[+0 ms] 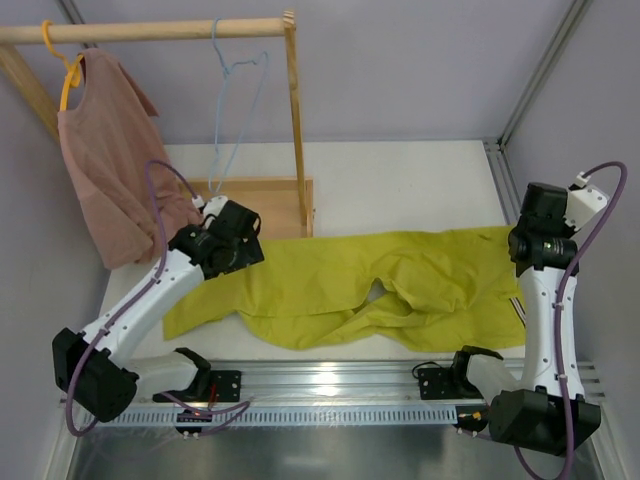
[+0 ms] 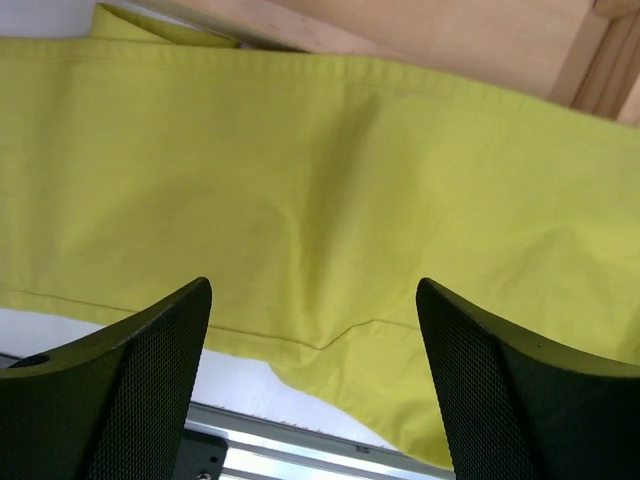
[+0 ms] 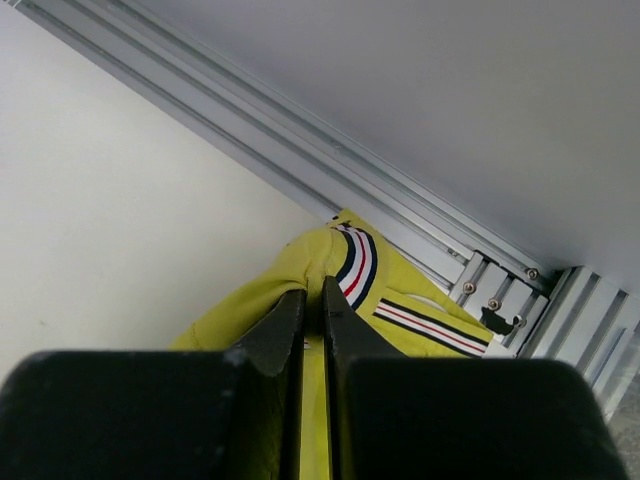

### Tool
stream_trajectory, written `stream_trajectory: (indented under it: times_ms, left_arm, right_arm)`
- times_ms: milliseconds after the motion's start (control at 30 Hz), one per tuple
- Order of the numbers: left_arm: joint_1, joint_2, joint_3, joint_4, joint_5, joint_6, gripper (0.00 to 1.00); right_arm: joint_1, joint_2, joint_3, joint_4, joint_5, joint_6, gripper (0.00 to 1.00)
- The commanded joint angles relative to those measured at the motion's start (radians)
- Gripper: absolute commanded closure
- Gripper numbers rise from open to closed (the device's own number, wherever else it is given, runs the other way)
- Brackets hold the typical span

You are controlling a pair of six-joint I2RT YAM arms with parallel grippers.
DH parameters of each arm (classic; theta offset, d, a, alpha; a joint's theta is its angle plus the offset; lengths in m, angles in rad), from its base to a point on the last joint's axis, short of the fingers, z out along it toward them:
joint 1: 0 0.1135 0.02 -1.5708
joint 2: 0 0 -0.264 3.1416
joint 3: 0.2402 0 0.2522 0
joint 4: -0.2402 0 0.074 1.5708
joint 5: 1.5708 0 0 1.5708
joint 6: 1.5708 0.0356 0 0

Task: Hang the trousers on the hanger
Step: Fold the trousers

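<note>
The yellow-green trousers lie spread across the table, legs to the left, waist to the right. My left gripper hovers open just above a leg, nothing between its fingers; from above it sits at the leg's upper left. My right gripper is shut on the trousers' waistband, where the striped trim shows, at the right end of the cloth. The light-blue hanger hangs on the wooden rail, apart from both grippers.
A dusty-pink T-shirt on a yellow hanger hangs at the rail's left end. The rack's wooden post and base stand just behind the trouser leg. An aluminium frame rail runs along the table's right edge.
</note>
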Motion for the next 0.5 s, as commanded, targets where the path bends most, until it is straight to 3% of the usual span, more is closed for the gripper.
stream_trajectory:
  times_ms: [0,267,467]
  left_arm:
    - [0.137,0.008,0.023,0.104,0.135,0.008,0.17]
    - [0.329,0.131,0.015,0.196,0.233,-0.125,0.17]
    - [0.334,0.134,-0.020,0.359,0.199,-0.237,0.19]
  right_arm:
    - [-0.007,0.010,0.007,0.078,-0.017,0.015,0.96]
    - [-0.005,-0.045,-0.048,0.156,-0.193,0.050,0.96]
    - [-0.005,-0.048,-0.082,0.175,-0.248,0.032,0.96]
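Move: The trousers lie spread across the table; the part of their far edge that the open left hand goes for is about 5 cm ahead of that hand, 3 cm to its left and 14 cm below. The wooden tray's middle lies some 10 cm ahead and 3 cm left, equally low; the pink garment hangs roughly 24 cm left and 15 cm ahead, slightly higher. From the right hand, that same edge is about 57 cm left, 4 cm ahead and 23 cm below. Over the trousers, already let go at this end, the left hand travels forward about 6.5 cm towards their far edge beside the tray, drifting some 3 cm left and then sinking about 3 cm, fingers staying wide open while the wrist turns roughly 20 degrees counter-clockwise and its left side dips. The right hand keeps the other end pinched and eases about 4 cm left and forward, sinking slightly. ##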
